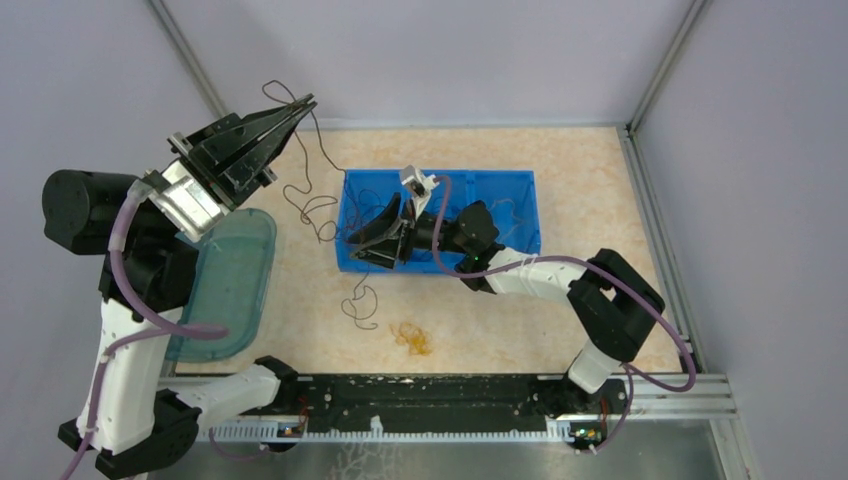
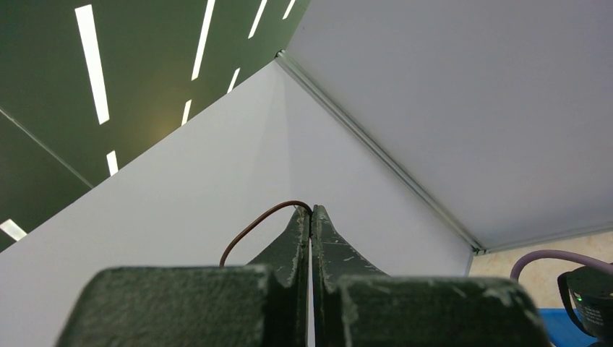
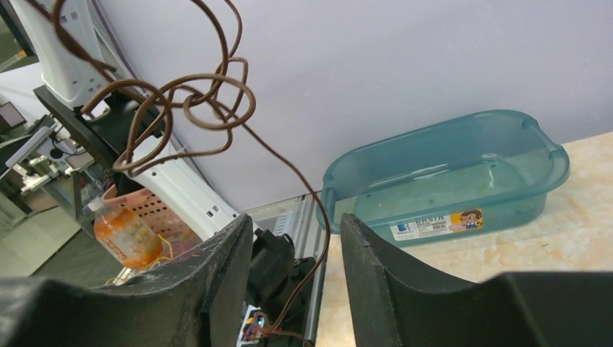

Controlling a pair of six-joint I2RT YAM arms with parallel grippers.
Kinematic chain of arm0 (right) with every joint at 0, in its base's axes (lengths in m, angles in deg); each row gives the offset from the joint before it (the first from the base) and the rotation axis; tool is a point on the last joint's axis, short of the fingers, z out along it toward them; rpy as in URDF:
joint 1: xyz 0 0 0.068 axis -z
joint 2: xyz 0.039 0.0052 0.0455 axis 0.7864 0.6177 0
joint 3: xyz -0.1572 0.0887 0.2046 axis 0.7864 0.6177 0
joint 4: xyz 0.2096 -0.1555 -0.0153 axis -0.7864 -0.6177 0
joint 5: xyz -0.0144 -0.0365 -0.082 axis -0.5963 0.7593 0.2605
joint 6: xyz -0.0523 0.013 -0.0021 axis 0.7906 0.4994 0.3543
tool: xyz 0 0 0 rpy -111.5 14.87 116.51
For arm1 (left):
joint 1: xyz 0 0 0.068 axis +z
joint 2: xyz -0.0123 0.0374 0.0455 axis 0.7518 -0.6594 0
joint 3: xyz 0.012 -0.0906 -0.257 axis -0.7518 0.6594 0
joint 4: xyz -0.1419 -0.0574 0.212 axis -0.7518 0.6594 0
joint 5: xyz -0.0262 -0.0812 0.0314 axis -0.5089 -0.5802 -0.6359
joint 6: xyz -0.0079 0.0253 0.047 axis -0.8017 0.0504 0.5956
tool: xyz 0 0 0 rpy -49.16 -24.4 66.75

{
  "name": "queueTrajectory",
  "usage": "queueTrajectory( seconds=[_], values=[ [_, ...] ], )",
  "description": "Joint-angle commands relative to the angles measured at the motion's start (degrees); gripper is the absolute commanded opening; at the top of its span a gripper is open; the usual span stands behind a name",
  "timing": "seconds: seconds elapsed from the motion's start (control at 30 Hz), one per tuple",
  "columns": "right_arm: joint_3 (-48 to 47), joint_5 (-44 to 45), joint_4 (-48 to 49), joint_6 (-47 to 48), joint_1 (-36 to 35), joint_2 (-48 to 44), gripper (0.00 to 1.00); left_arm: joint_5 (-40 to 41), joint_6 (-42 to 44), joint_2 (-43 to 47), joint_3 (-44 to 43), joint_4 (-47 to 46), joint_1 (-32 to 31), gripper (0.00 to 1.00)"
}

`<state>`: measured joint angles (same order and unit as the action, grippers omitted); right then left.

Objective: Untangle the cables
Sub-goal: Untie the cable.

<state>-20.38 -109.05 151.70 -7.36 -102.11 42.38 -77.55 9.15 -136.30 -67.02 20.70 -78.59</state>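
Note:
A thin dark brown cable [image 1: 322, 212] hangs from my raised left gripper [image 1: 306, 103], curls in loops beside the blue bin [image 1: 520, 215] and ends on the table. In the left wrist view the left gripper [image 2: 311, 210] is shut on this cable [image 2: 249, 226] at its very tips. My right gripper [image 1: 358, 247] is at the bin's left end and points left. It is open in the right wrist view [image 3: 296, 221], and one strand of the cable [image 3: 323, 238] runs down between the fingers without touching either. Above it the cable's loops [image 3: 206, 108] are knotted together. A yellow-orange cable clump [image 1: 412, 338] lies on the table.
A teal basin [image 1: 235, 275] sits on the table's left side, under the left arm; it shows beyond the right fingers too [image 3: 448, 181]. More thin wires lie in the blue bin behind the right arm. Grey walls close in the table at the back and sides.

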Motion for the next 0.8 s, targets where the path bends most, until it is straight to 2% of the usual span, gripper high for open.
queueTrajectory(
  seconds=[0.0,0.1,0.17,0.33,0.5,0.57,0.67,0.77],
  values=[
    [-1.1,0.9,3.4,0.5,-0.6,0.6,0.42,-1.2,-1.1,0.5,-0.6,-2.0,0.1,0.00],
    [-0.4,1.7,5.6,-0.9,-0.6,0.3,0.18,-1.2,-1.2,0.6,-0.7,-2.1,0.1,0.00],
    [-0.5,1.7,6.2,-2.3,-0.5,0.4,0.11,-1.2,-1.0,0.6,-0.6,-2.0,0.1,0.00],
    [-1.3,-0.1,7.1,-4.6,-1.1,1.1,0.42,-1.1,-0.8,0.7,-0.5,-2.2,0.0,0.00],
    [-2.2,-0.8,5.3,-4.0,-1.9,3.8,0.45,-1.2,-0.8,0.7,-0.9,-2.3,0.1,0.00],
    [-2.2,-0.8,6.6,-4.4,-2.0,4.2,0.35,-1.1,-0.8,0.6,-1.0,-2.4,0.1,0.00],
    [-2.2,-0.3,8.1,-5.6,-1.9,4.6,0.14,-1.0,-0.7,0.6,-1.0,-2.6,0.1,0.00],
    [-1.9,0.1,8.5,-6.5,-1.9,4.5,0.07,-1.0,-0.5,0.5,-1.2,-2.6,0.1,0.00]
  ],
)
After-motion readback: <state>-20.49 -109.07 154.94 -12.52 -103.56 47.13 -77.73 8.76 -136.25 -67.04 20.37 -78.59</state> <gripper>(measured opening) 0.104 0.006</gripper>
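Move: The brown cable's strand hangs almost between my right fingertips, about 2 cm farther left, 1 cm ahead and level. From that hand the cable's tangle is 8 cm above, 1 cm back and 2 cm left; the yellow cable lies 7 cm back, 8 cm right and 32 cm down; the blue box's middle is 18 cm ahead, 14 cm right, 28 cm down. From my left hand the strand is roughly 34 cm below, 4 cm ahead and 3 cm left. At the strand under the tangle, I nip my half-open right fingers nearly shut and open them again while the hand rises barely a centimetre. Then I sink it some 3 cm, edging about 1.5 cm left and tipping slightly, and close the fingers almost fully beside the strand. My left hand stays high, still pinching the cable's upper part. ##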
